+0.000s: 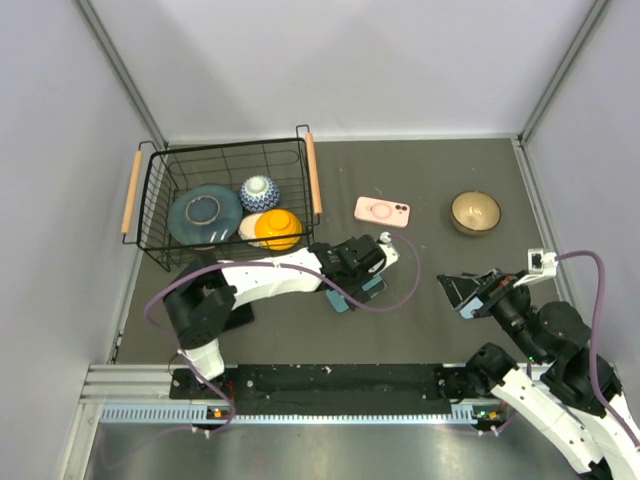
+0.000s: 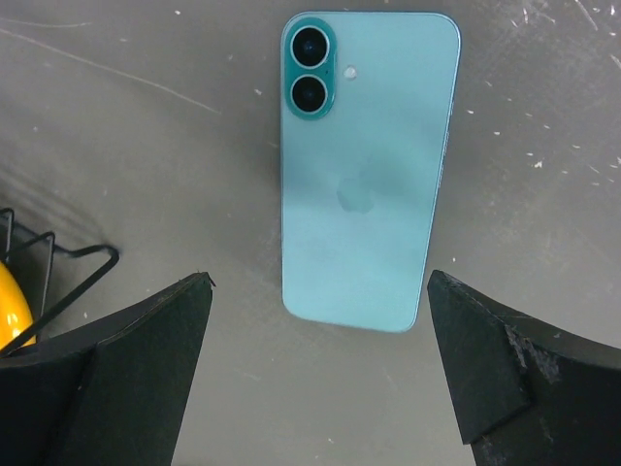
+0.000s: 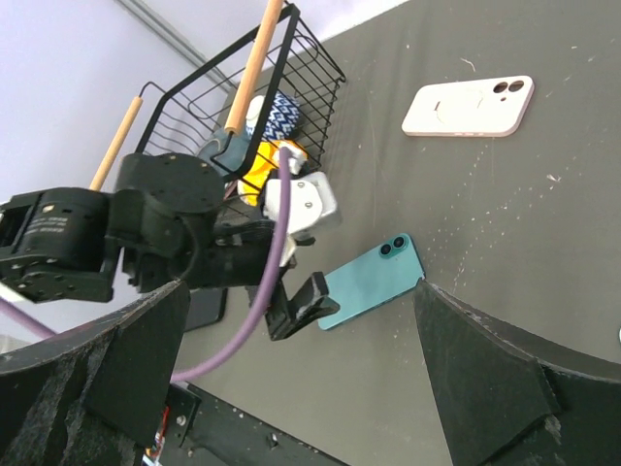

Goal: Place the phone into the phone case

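The phone (image 2: pixel 364 175) lies flat on the dark table, teal back up, its camera bump at the far end. My left gripper (image 2: pixel 320 283) hovers over the phone's near end, open, both fingers apart from it and wider than it. From above, the phone (image 1: pixel 343 301) shows only partly beneath the left gripper (image 1: pixel 352 287). The pink phone case (image 1: pixel 382 211) lies back up farther off, untouched, and also shows in the right wrist view (image 3: pixel 469 105). My right gripper (image 1: pixel 462 292) stands open to the right with nothing in it, looking toward the phone (image 3: pixel 374 280).
A black wire basket (image 1: pixel 228 147) with wooden handles stands at the back left and holds a blue plate, a patterned bowl and an orange bowl. A golden bowl (image 1: pixel 475 212) sits at the back right. A dark flat object (image 3: pixel 206 307) lies near the left arm.
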Controlling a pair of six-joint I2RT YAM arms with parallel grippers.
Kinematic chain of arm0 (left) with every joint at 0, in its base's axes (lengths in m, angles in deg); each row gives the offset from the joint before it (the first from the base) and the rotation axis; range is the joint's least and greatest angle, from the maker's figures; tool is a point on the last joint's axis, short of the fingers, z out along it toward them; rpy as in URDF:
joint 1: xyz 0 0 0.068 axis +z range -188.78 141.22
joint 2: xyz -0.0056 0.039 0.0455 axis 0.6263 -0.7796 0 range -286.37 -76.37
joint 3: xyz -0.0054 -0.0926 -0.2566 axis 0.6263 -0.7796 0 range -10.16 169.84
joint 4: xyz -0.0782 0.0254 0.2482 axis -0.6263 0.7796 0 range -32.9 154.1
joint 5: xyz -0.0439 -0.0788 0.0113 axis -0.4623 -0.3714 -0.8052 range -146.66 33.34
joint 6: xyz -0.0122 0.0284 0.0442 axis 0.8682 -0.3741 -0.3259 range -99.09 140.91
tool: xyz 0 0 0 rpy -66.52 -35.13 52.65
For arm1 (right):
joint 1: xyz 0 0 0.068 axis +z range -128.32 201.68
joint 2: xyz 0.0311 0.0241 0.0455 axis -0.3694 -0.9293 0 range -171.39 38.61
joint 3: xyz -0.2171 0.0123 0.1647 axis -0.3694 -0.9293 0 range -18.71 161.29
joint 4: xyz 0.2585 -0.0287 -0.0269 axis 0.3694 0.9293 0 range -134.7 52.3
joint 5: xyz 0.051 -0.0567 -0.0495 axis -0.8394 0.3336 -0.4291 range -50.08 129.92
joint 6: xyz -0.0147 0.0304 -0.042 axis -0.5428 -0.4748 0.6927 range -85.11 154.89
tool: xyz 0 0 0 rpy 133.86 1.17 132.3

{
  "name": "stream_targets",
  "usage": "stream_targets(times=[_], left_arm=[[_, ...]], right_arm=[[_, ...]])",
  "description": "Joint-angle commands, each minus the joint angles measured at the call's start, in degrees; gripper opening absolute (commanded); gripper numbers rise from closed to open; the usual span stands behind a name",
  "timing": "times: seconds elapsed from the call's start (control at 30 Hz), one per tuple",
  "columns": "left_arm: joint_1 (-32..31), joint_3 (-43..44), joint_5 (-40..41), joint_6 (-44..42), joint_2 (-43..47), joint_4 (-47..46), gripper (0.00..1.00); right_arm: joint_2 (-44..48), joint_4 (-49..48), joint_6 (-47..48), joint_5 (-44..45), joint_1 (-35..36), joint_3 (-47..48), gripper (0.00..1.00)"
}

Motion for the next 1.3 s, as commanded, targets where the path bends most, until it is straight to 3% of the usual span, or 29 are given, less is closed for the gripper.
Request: stream_targets(times=[0.0,0.47,0.8,1.0,1.27], left_arm=[[-0.18,3.46,-0.58,-2.24,-2.66,-2.04,0.99],[0.96,5.57,-3.39,-1.01,-10.4,-1.87,0.96],[4.92,7.15,-12.08,0.66,-11.81,-0.02,0.89],[5.63,8.29,-12.8,0.58,-13.21,1.12,0.86],[5.63,8.03,-16.75,1.1,-13.84,1.91,0.75]], right_arm=[[1.61,-1.19,1.64,-0.62,-0.57,-0.11,0.99],[1.7,-0.49,1.9,0.7,-0.66,0.24,0.99],[1.7,-0.05,1.38,0.79,-0.57,0.32,0.99],[1.7,0.04,1.29,0.7,-0.57,0.68,0.99],[1.7,-0.14,0.32,-0.96,-0.48,-1.34,0.98]])
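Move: Right under the left hand lies the teal phone, its middle some 6 cm below the open fingers, about 1 cm ahead and 2 cm to the right. The pink phone case is about 22 cm farther out than the phone and 7 cm to its right; the yellow bowl in the basket stands around 16 cm ahead of the left hand and 18 cm to its left. From the right hand, the phone is roughly 9 cm ahead, 21 cm left and 26 cm below. Down onto the teal phone goes the left hand, about 5 cm, most of it in a quick first drop, while easing some 2 cm to the right. Low down, the wrist tips about 15 degrees so the fingers point more steeply at the table, and the wide-open fingers begin to close, ending against the phone's two long edges near its middle. ##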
